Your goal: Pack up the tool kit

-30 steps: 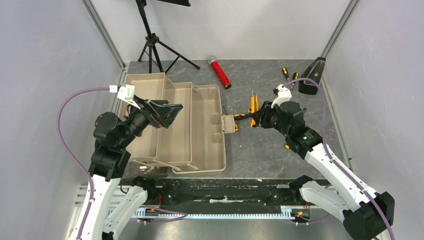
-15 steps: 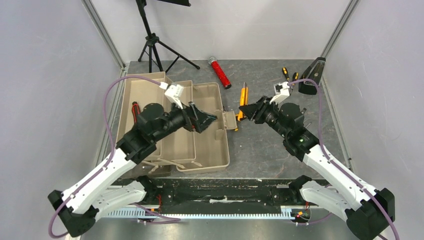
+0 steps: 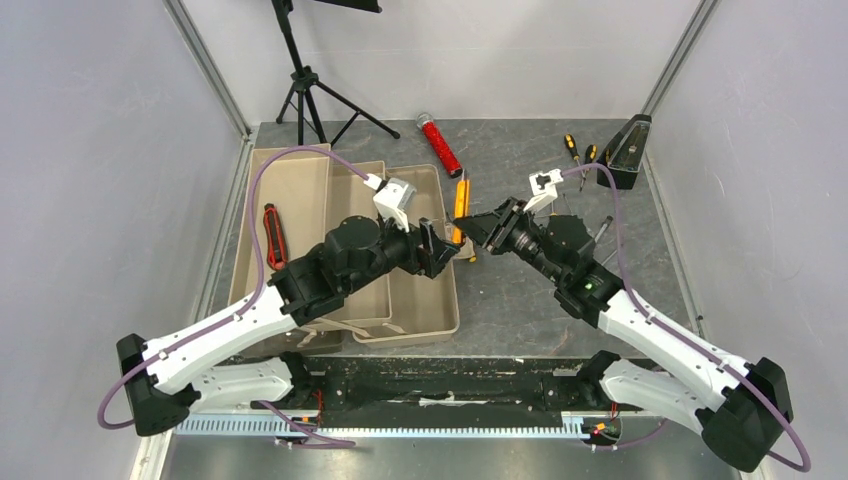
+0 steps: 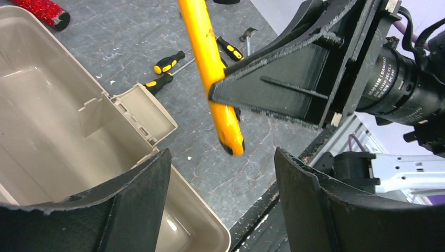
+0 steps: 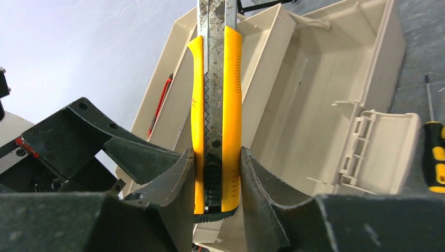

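Observation:
The tan toolbox [image 3: 300, 200] lies open on the left with its trays folded out. A red utility knife [image 3: 270, 236] rests in its leftmost tray. My right gripper [image 3: 480, 228] is shut on the butt end of the orange utility knife [image 3: 460, 203] and holds it in the air over the box's right edge; the right wrist view shows the pads tight on the knife [image 5: 216, 94]. My left gripper [image 4: 223, 173] is open and faces it, the knife's [image 4: 212, 68] end just ahead of its jaws, not touching. Black-orange screwdrivers [image 3: 572, 148] lie at the back right.
A red glittery cylinder [image 3: 440, 146] lies behind the box. A black wedge-shaped metronome [image 3: 625, 152] stands in the back right corner. A tripod [image 3: 305, 90] stands at the back left. More screwdrivers [image 4: 168, 61] lie on the grey tabletop beside the box's latch flap [image 4: 141, 113].
My left arm swung right from the leftmost tray to the box's right edge, its jaws narrowing slightly. My right gripper carried the orange knife leftward toward it.

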Available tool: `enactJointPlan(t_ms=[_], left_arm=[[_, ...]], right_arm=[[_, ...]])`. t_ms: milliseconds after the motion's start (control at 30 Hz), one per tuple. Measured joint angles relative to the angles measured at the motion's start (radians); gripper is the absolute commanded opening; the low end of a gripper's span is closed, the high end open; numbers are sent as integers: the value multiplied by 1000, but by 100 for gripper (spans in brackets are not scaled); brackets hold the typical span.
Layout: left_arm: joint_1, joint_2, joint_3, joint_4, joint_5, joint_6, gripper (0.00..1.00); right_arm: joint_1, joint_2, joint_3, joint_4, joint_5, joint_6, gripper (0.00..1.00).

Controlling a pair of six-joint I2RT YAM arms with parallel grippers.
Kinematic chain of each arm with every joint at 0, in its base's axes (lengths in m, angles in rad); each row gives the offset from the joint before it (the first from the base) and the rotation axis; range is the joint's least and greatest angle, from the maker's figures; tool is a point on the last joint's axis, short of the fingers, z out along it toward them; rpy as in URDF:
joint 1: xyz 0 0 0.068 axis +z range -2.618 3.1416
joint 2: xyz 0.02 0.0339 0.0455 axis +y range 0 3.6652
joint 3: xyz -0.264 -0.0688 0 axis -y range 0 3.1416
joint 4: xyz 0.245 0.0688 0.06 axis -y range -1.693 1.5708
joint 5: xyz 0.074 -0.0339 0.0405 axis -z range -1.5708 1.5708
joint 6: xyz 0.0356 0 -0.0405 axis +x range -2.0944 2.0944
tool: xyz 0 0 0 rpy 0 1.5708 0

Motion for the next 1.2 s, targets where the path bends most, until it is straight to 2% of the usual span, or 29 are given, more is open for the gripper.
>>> enactJointPlan(t_ms=[133, 267, 433, 533, 667, 767, 867, 967, 1100, 1200], left_arm=[[-23, 27, 13, 0, -54, 24, 69], [-27, 56, 30, -9, -94, 31, 57], [-35, 73, 40, -19, -113, 31, 18], [-38, 71, 45, -41, -127, 32, 3], [-38, 61, 55, -72, -142, 32, 2], [-41, 47, 73, -127, -164, 32, 2], [-38, 19, 95, -212, -227, 35, 2], [-37, -18, 132, -314, -324, 46, 2], [-24, -58, 212, -454, -481, 71, 2], [39, -91, 260, -541, -559, 84, 2]], right_arm=[[42, 14, 0, 16, 8, 20, 8], [66, 23, 0, 41, 11, 37, 9], [81, 41, 0, 56, 19, 48, 12], [84, 52, 0, 63, 21, 51, 23], [85, 58, 0, 73, 19, 50, 44], [92, 58, 0, 85, 18, 43, 67], [87, 57, 0, 89, 23, 12, 84], [77, 54, 3, 59, 29, -47, 92], [43, 23, 6, -20, 51, -132, 96], [4, -15, 6, -82, 82, -192, 98]])
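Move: The yellow cutter stands nearly upright in the right fingers, its middle about 4 cm above them; from the open left gripper it is some 3 cm ahead, 3 cm right and 4 cm up. The left gripper waits about 3 cm back, 3 cm left and 2 cm below the right. From the left hand, the deep compartment lies about 7 cm left, 5 ahead, 25 below, and the middle tray 18 left, 6 ahead, 18 below. Take the yellow cutter over from the right hand: bring the right gripper about 3 cm left and slightly back while the left eases forward, and pinch the cutter's lower end with the left fingers. Only then open the right wide and draw it back right about 5 cm; carry the cutter some 15 cm left and about 5 cm up over the middle tray, turning the left wrist roughly 30 degrees counter-clockwise. ##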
